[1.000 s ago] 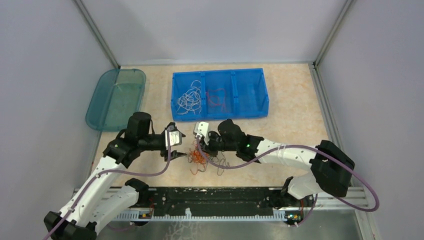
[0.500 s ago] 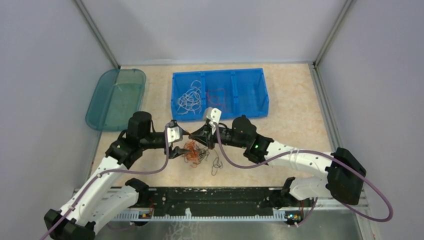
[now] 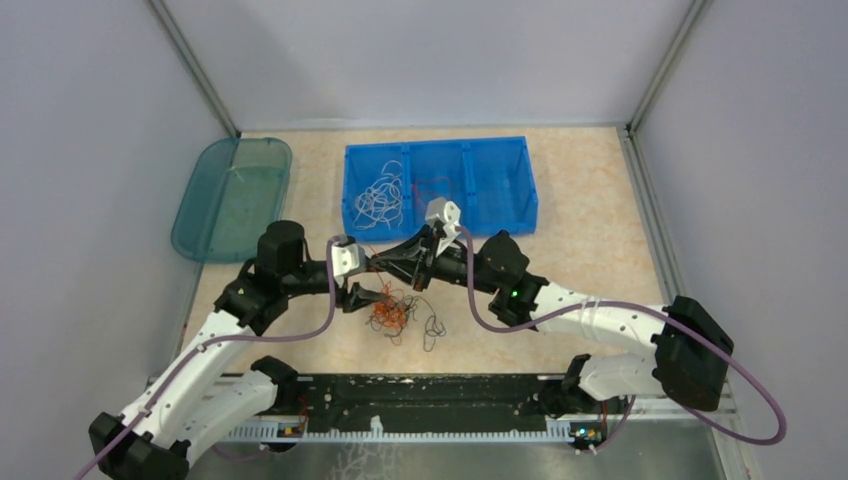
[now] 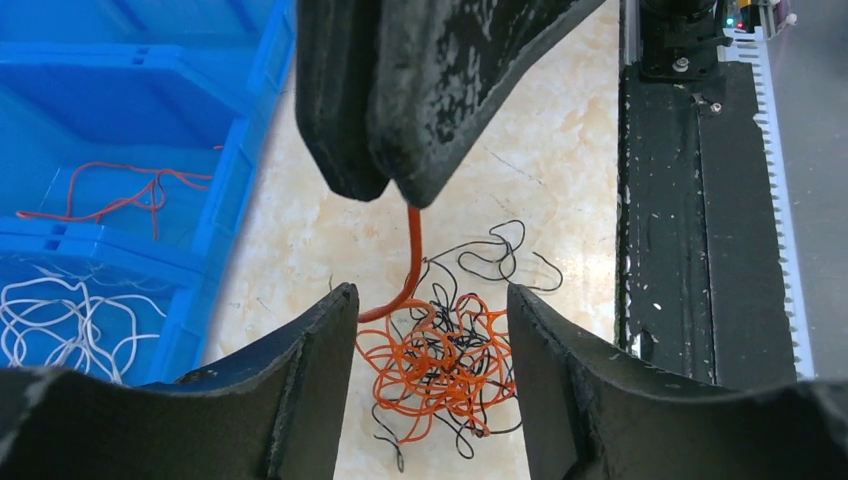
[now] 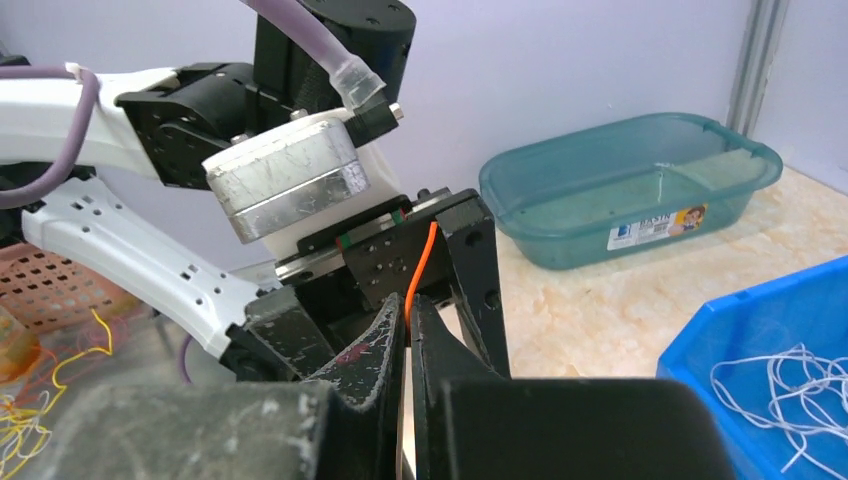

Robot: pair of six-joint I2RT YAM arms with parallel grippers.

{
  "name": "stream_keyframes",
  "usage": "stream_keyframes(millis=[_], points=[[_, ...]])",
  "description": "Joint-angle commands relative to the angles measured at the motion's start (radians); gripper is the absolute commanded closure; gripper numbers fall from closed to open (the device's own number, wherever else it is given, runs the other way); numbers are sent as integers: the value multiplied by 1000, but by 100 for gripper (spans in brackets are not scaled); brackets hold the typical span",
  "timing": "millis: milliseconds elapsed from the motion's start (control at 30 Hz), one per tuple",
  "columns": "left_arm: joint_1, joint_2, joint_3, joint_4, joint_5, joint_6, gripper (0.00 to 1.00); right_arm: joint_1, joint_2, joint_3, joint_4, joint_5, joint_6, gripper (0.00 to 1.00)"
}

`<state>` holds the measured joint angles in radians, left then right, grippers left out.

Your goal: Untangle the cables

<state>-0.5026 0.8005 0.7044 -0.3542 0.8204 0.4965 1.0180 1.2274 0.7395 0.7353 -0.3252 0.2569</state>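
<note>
A clump of orange and black cables (image 3: 395, 312) lies on the table, and in the left wrist view the cables (image 4: 450, 365) sit just below and between my left fingers. My left gripper (image 3: 375, 293) (image 4: 430, 292) hovers over the clump, open, with nothing pinched. Just above it, my right gripper (image 3: 382, 263) (image 5: 408, 305) is shut on one orange cable strand (image 4: 413, 250) (image 5: 420, 270), which curves slackly down toward the clump. A single black loop (image 3: 433, 330) lies to the right of the clump.
A blue three-part bin (image 3: 500, 222) stands behind, with white cables (image 3: 378, 200) in its left part and red ones (image 3: 432, 190) in the middle. A teal tub (image 3: 232, 195) sits at the far left. A black rail (image 3: 440, 395) runs along the near edge.
My right gripper has lifted up and back toward the bin, drawing the orange strand out of the clump. The left gripper moved right over the clump and its jaws narrowed a little.
</note>
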Motion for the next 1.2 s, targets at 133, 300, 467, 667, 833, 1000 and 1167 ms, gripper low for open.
stream_keyframes(millis=[133, 300, 467, 667, 833, 1000, 1167], points=[[-7, 24, 57, 63, 20, -61, 61, -9, -46, -17, 149, 0, 88, 100], [-7, 17, 79, 66, 23, -97, 98, -12, -74, -43, 155, 19, 109, 100], [-7, 28, 139, 51, 33, -124, 99, -60, -119, -110, 171, 89, 196, 38], [-9, 45, 236, 35, 51, -149, 99, -99, -212, -262, 188, 78, 165, 25], [-12, 66, 288, 37, 75, -217, 99, -99, -174, -286, 153, -3, 101, 25], [-18, 71, 298, 44, 86, -251, 99, -90, -74, -218, 197, -42, 73, 24], [-23, 83, 328, 34, 91, -252, 99, -69, 59, -114, 257, -74, 80, 28]])
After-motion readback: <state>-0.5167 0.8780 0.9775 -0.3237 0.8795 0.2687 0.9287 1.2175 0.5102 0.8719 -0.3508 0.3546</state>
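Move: The orange strand that the left hand is about to shut on hangs almost between its open fingers, barely 1 cm forward and 1 cm right. The right fingers already hold it about 8 cm higher, so that spot lies about 8 cm below the right hand and 1 cm right. The tangle is about 17 cm below the left hand, 4 cm right, and some 25 cm below the right, 4 cm right; a black loop lies some 10 cm right of the tangle and 4 cm back. The left hand eases a little up and to the right as it closes on the orange strand below the right fingers' hold, then, still pinching it, lifts about 10 cm straight up from the tangle, tilting its fingertips some 10 degrees farther down. Once the left grip is shut, the right hand opens wide, lets go of the strand and backs off about 6 cm to the right, then sinks some 8 cm from its highest point and swings about 3 cm back left towards the raised tangle, fingers still open. ##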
